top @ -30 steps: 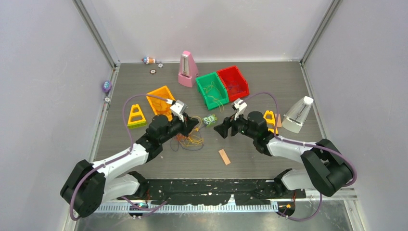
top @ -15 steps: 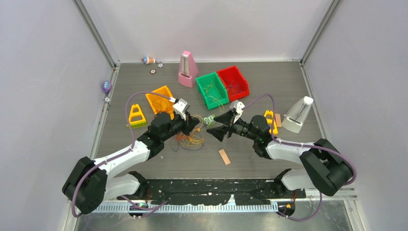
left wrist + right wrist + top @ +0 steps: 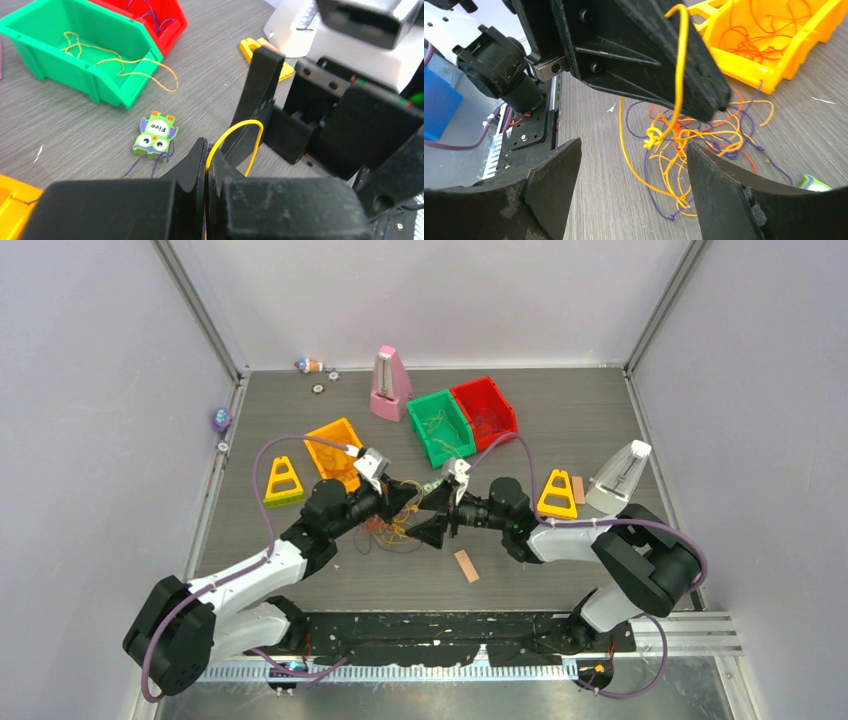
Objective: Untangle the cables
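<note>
The cables are a tangle of thin orange, yellow and purple strings (image 3: 392,532) lying on the table under both grippers, with the tangle (image 3: 696,135) spread between the right gripper's fingers in the right wrist view. My left gripper (image 3: 410,498) is shut on a yellow cable, and from its closed tips (image 3: 206,150) that cable's loop (image 3: 241,123) arches out. The same yellow strand (image 3: 681,60) hangs down the left gripper's fingers (image 3: 649,65) to a knot. My right gripper (image 3: 432,515) is open, facing the left one closely. The yellow loop sits between its fingertips (image 3: 633,147).
Green bin (image 3: 417,425) holds yellow-green strings, red bin (image 3: 507,412) purple ones, orange bin (image 3: 322,435) orange ones. An owl tile (image 3: 155,136) lies near the grippers. Pink metronome (image 3: 389,385), white metronome (image 3: 620,478), two yellow triangles (image 3: 284,482) (image 3: 556,494) and a small wooden block (image 3: 466,565) stand around.
My right arm has swung left across the table, bringing its open jaws right up to the left gripper's tip. The left gripper stayed shut on the yellow cable, barely moving.
</note>
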Robot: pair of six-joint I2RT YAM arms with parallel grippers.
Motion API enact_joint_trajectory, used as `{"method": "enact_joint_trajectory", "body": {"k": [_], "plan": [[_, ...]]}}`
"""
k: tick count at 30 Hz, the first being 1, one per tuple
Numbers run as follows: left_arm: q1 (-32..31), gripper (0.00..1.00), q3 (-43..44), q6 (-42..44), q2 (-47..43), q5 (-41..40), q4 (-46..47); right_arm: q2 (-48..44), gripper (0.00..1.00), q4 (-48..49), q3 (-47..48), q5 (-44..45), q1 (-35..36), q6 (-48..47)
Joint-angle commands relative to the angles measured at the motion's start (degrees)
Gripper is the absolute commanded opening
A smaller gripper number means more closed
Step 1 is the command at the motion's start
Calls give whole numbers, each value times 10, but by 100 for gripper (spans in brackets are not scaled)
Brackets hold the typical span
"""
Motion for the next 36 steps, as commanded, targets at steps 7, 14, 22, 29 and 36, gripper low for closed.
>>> {"method": "enact_joint_trajectory", "body": {"k": [7,14,22,29,36], "plan": [[-11,0,-46,-44,-33,39,148,36,82,-5,50,70,62,-61],[-16,0,-52,-55,-37,65,176,59,73,-2,64,152,78,-67],[-17,0,-64,-62,-47,97,214,49,41,12,51,188,79,-73],[-17,1,-64,-68,-21,81,237,35,6,30,47,156,80,-63],[-17,75,-62,-43,-69,-57,126,9,5,-4,36,226,79,-63]]}}
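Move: The closed left fingers hold a strand of the yellow cable. For the open right hand, the length with a knot hanging below that grip is about 3 cm left, 2 cm ahead and 2 cm down; from the left hand it lies some 3 cm back, 1 cm left and 5 cm below. On the table about 14 cm under the right hand are the tangle, 8 cm left and level with it, and the owl block, 10 cm straight ahead. The right fingers pinch the hanging yellow strand close by its knot after the hand reaches about 3.5 cm left and 2 cm down, then swings roughly 3 cm forward. The left hand, still gripping the cable, draws some 4 cm back and 4 cm up with its fingers tilting up about 15 degrees, then eases forward a little while opening past halfway. ##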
